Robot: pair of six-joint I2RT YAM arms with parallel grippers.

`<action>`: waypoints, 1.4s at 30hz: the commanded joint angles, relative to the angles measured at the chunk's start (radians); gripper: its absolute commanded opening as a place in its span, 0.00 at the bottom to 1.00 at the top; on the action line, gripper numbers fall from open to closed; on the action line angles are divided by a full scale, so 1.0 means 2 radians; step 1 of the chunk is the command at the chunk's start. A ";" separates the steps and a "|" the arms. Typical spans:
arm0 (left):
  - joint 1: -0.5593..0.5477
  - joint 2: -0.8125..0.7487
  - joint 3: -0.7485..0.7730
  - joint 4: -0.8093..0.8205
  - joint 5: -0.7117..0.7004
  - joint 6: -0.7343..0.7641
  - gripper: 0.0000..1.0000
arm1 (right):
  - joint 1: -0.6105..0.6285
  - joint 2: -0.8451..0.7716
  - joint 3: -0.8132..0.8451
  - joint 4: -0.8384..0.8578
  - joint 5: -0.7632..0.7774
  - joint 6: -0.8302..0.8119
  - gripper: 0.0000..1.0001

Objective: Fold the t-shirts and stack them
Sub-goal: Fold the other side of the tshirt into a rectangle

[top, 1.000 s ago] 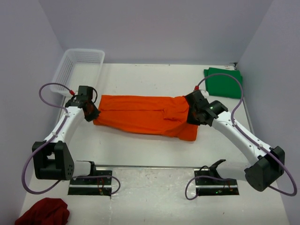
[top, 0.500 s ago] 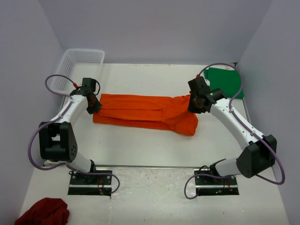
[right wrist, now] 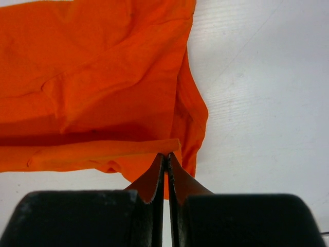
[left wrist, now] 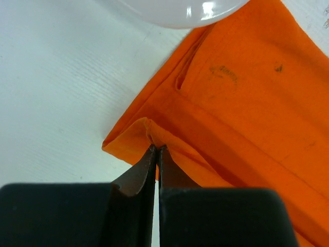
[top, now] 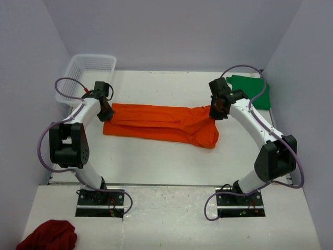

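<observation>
The orange t-shirt (top: 158, 124) lies folded into a long band across the middle of the table. My left gripper (top: 105, 112) is shut on its left end; in the left wrist view the jaws (left wrist: 156, 149) pinch a small fold of orange cloth (left wrist: 247, 98). At the band's right end my right gripper (top: 216, 112) is shut too, with an edge of the orange t-shirt (right wrist: 92, 87) caught between its tips (right wrist: 167, 156). A folded dark green t-shirt (top: 250, 89) rests at the back right corner, partly behind the right arm's cable.
A white mesh basket (top: 86, 73) stands at the back left, close to the left arm. A dark red cloth (top: 48, 235) lies crumpled at the near left, in front of the arm bases. White walls enclose the table on three sides.
Both grippers have carried the shirt's ends away from the bases toward the back of the table, and the orange band has shifted back and narrowed. Both grips stayed shut.
</observation>
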 commanded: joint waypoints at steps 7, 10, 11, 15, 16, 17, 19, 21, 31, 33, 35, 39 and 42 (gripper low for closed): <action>-0.003 0.038 0.066 0.010 -0.022 0.015 0.00 | -0.023 0.034 0.049 0.005 -0.005 -0.020 0.00; -0.008 0.052 0.082 0.008 -0.025 0.014 0.00 | -0.027 0.050 0.060 0.005 -0.012 -0.025 0.00; -0.008 0.056 0.088 0.007 -0.025 0.015 0.00 | -0.029 0.057 0.064 0.005 -0.012 -0.025 0.00; -0.013 0.077 0.101 0.003 -0.025 0.014 0.00 | -0.031 0.080 0.076 0.005 -0.023 -0.028 0.00; -0.015 0.085 0.102 0.003 -0.024 0.014 0.00 | -0.031 0.085 0.077 0.005 -0.025 -0.028 0.00; -0.016 0.089 0.104 0.003 -0.024 0.014 0.00 | -0.030 0.090 0.080 0.007 -0.028 -0.028 0.00; -0.017 0.099 0.107 0.002 -0.021 0.013 0.00 | -0.031 0.099 0.082 0.009 -0.032 -0.030 0.00; -0.017 0.106 0.109 0.000 -0.017 0.010 0.00 | -0.030 0.108 0.083 0.012 -0.036 -0.032 0.00; -0.044 0.055 0.102 0.011 -0.109 -0.013 0.69 | -0.030 0.136 0.100 0.019 -0.035 -0.037 0.00; -0.052 0.044 0.103 0.010 -0.136 -0.013 0.77 | -0.031 0.142 0.105 0.021 -0.031 -0.037 0.00; -0.057 0.038 0.102 0.011 -0.142 -0.014 0.85 | -0.031 0.152 0.111 0.023 -0.031 -0.038 0.00; -0.076 0.034 0.102 0.003 -0.149 -0.015 0.95 | -0.033 0.177 0.126 0.024 -0.027 -0.037 0.00; -0.095 0.027 0.095 0.000 -0.153 -0.015 0.96 | -0.035 0.195 0.133 0.030 -0.023 -0.035 0.00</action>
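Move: The left hand, pinching the t-shirt's near edge, has the orange shirt's far left corner about 6 cm ahead, 2 cm right and 3 cm below, with the white basket some 17 cm ahead and 10 cm left. For the right hand, holding the other end, the far right corner lies roughly 9 cm ahead, 2 cm right and 10 cm down; the green shirt is about 13 cm ahead and 15 cm right. Both hands carry the pinched edge some 5 cm forward and down; left opens and rises, right keeps hold. ##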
